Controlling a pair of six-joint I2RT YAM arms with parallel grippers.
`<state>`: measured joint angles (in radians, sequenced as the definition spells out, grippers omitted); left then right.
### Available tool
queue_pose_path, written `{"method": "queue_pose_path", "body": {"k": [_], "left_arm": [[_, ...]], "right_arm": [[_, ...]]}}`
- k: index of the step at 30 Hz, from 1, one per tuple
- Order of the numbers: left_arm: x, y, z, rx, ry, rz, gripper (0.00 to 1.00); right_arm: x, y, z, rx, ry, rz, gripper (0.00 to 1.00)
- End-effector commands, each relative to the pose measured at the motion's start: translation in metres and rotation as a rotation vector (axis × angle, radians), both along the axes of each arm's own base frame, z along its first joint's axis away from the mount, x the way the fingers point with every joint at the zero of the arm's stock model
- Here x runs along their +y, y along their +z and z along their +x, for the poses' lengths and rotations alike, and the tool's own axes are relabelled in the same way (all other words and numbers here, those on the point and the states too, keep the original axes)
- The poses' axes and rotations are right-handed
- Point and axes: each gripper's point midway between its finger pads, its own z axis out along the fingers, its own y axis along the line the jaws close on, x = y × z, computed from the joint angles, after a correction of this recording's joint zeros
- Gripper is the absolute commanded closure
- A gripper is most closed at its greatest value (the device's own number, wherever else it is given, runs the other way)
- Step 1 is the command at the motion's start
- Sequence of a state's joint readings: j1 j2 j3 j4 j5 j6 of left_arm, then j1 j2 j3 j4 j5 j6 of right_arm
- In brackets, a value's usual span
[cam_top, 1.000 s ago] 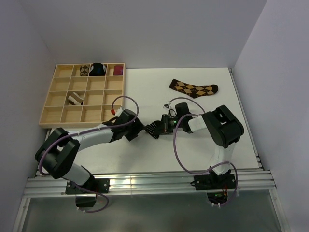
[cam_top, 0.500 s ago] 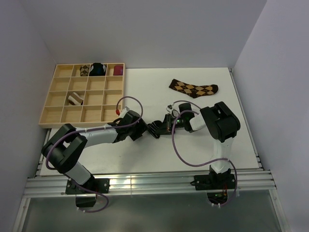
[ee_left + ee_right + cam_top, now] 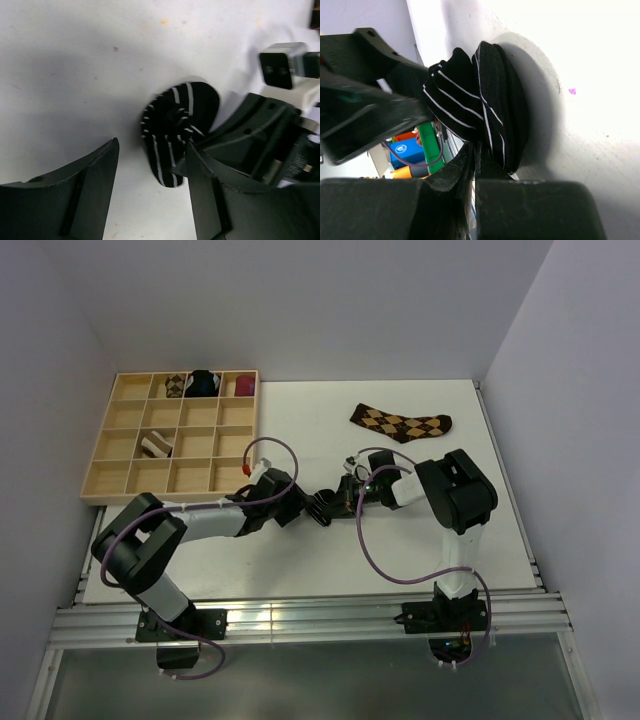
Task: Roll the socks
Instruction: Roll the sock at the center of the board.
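The short black sock (image 3: 175,132) with thin white stripes is rolled into a bundle on the white table, mid-front. My right gripper (image 3: 475,147) is shut, pinching the edge of the black sock (image 3: 485,110). My left gripper (image 3: 152,150) is open, its jaws on either side of the roll's near end, with the right finger against it. In the top view both grippers meet at the black sock (image 3: 322,505), left gripper (image 3: 303,505) and right gripper (image 3: 338,502). The brown-and-tan argyle sock (image 3: 400,423) lies flat at the back right. A rolled brown-and-cream striped sock (image 3: 155,446) sits in a tray compartment.
The wooden compartment tray (image 3: 130,478) stands at the back left. Its back row holds an argyle bundle (image 3: 175,386), a black-and-blue bundle (image 3: 205,383) and a maroon bundle (image 3: 243,386). Walls enclose the table on three sides. Purple cables loop over both arms.
My left gripper has slid right up to the black sock and its jaws have narrowed a little. The right gripper has kept its hold and barely moved.
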<state>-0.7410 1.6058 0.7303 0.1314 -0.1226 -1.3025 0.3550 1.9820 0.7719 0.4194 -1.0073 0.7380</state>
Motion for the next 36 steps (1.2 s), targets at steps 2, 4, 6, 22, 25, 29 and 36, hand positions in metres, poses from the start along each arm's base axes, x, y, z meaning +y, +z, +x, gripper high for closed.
{"method": "queue_pose_path", "body": {"k": [2, 4, 6, 22, 25, 29, 36], "left_arm": [[-0.001, -0.011, 0.004, 0.019, 0.017, 0.034, 0.4], [0.0, -0.021, 0.002, 0.044, 0.016, 0.059, 0.41], [-0.001, -0.025, 0.004, 0.053, 0.014, 0.073, 0.42], [0.016, -0.061, -0.014, 0.188, -0.011, 0.224, 0.78], [0.017, -0.053, -0.01, 0.187, -0.025, 0.272, 0.82], [0.019, -0.045, -0.007, 0.183, -0.056, 0.325, 0.84], [0.016, -0.04, -0.006, 0.195, -0.133, 0.379, 0.85]], "right_arm": [[-0.018, -0.043, -0.001, 0.048, -0.065, -0.174, 1.0], [-0.019, -0.044, 0.0, 0.047, -0.065, -0.18, 1.0], [-0.019, -0.045, 0.001, 0.044, -0.066, -0.189, 1.0], [-0.028, -0.024, 0.014, -0.13, -0.07, -0.271, 0.92], [-0.03, -0.002, 0.021, -0.292, -0.097, -0.305, 0.77], [-0.036, 0.026, 0.03, -0.533, -0.158, -0.386, 0.66], [-0.02, 0.06, 0.017, -0.944, -0.152, -0.535, 0.55]]}}
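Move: Just off the left fingertips lies the black striped sock, its middle about 3 cm to that hand's right, 1 cm ahead and 3 cm lower. Seen from that hand, the argyle sock is some 19 cm ahead and 22 cm to the right, and the divided tray's middle about 16 cm ahead and 28 cm to the left. The right hand already has the striped sock at its shut fingertips, the middle some 2 cm to its left, level fore and aft and about 1 cm lower. Sinking about 2 cm, and edging a little forward and right into the sock's left part, the left hand closes its open fingers and pinches the cloth, then tilts some 15 degrees, its left side rising. The right fingers stay shut on the sock until that grip is made, then open and come free, rising about 5 cm with a small shift right while the wrist rolls roughly 40 degrees and the fingertips tip further down. ##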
